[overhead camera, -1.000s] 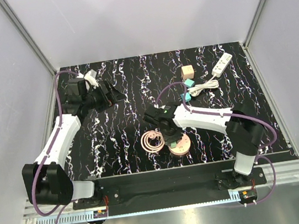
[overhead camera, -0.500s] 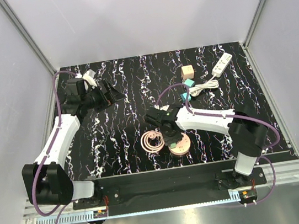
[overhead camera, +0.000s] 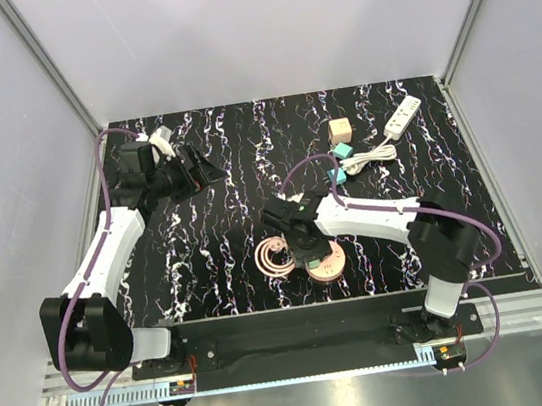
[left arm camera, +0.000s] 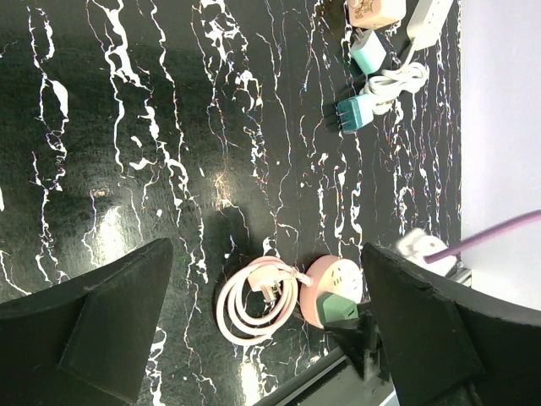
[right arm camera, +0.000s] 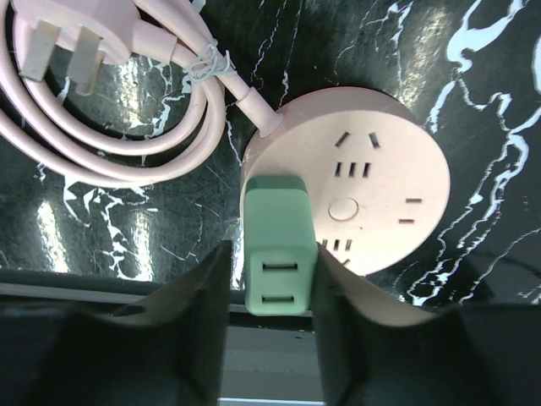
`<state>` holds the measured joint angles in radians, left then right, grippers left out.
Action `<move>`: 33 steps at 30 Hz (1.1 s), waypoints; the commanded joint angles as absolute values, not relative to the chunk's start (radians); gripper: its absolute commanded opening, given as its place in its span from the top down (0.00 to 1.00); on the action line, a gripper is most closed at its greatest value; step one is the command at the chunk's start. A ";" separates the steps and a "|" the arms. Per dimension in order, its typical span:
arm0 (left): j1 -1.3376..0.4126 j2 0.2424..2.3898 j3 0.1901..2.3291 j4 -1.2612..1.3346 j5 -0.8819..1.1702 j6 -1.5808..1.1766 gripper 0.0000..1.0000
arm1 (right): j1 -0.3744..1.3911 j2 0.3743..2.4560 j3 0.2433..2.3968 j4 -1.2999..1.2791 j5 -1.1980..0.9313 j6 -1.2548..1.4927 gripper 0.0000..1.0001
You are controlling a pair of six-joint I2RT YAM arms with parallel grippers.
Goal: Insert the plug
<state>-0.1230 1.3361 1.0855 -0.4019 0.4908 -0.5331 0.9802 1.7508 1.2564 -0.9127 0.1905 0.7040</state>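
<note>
A green plug [right arm camera: 277,245] stands upright in the round pink socket [right arm camera: 372,194] at the near edge of the mat. My right gripper [right arm camera: 272,262] straddles it. Its jaws are slightly parted, with a thin gap at the left finger [right arm camera: 169,321], while the right finger [right arm camera: 380,321] lies close along the plug's side. In the top view the right gripper [overhead camera: 307,251] covers the plug over the socket [overhead camera: 328,266]. The socket's pink cable [overhead camera: 275,256] is coiled just to its left. My left gripper [overhead camera: 201,167] is wide open and holds nothing, raised at the far left.
A white power strip [overhead camera: 402,118] with its coiled cord, a wooden block [overhead camera: 341,131] and two teal adapters [overhead camera: 343,150] [overhead camera: 337,175] lie at the far right. The table's metal front rail [right arm camera: 270,364] runs right beside the socket.
My right gripper's jaws have loosened from around the green plug, which stays in the socket. The right arm has shifted slightly. My left arm has not moved.
</note>
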 commanded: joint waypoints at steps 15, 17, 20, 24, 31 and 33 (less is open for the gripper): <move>-0.117 1.312 1.080 -0.361 0.509 -0.535 0.01 | 0.754 1.683 1.516 -1.049 0.299 0.516 0.36; -0.117 1.313 1.077 -0.356 0.514 -0.535 0.01 | 0.645 1.706 1.517 -0.996 0.298 0.463 0.36; -0.117 1.318 1.074 -0.350 0.523 -0.538 0.01 | 0.554 1.782 1.566 -0.954 0.328 0.460 0.34; -0.117 1.321 1.065 -0.342 0.532 -0.548 0.01 | 0.431 1.923 1.693 -0.968 0.399 0.555 0.31; -0.117 1.322 1.063 -0.333 0.543 -0.552 0.01 | 0.387 2.054 1.894 -1.069 0.442 0.971 0.27; -0.117 1.324 1.060 -0.331 0.549 -0.555 0.01 | 0.385 2.085 1.950 -1.072 0.427 1.020 0.27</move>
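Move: The teal plug I go for next lies on the table about 23 cm ahead of my right hand, 11 cm to its right and 4 cm below. The second teal plug is some 7 cm beyond it and 3 cm farther right, and the white cord bundle sits about 5 cm beyond and 9 cm to its right. Right by my hand is the round pink socket, its middle 3 cm to the right and 4 cm below. From my left hand, the teal plug is roughly 7 cm ahead, 28 cm right and 18 cm below. My right fingers, already loosening, open wider and come free of the green plug, and I lift about 7 cm clear of the pink socket. Then I swing quickly forward and right, some 24 cm out in all, towards the nearer teal plug, sinking about 3 cm on the way while the wrist turns clockwise some 45 degrees and the fingers tip forward. ##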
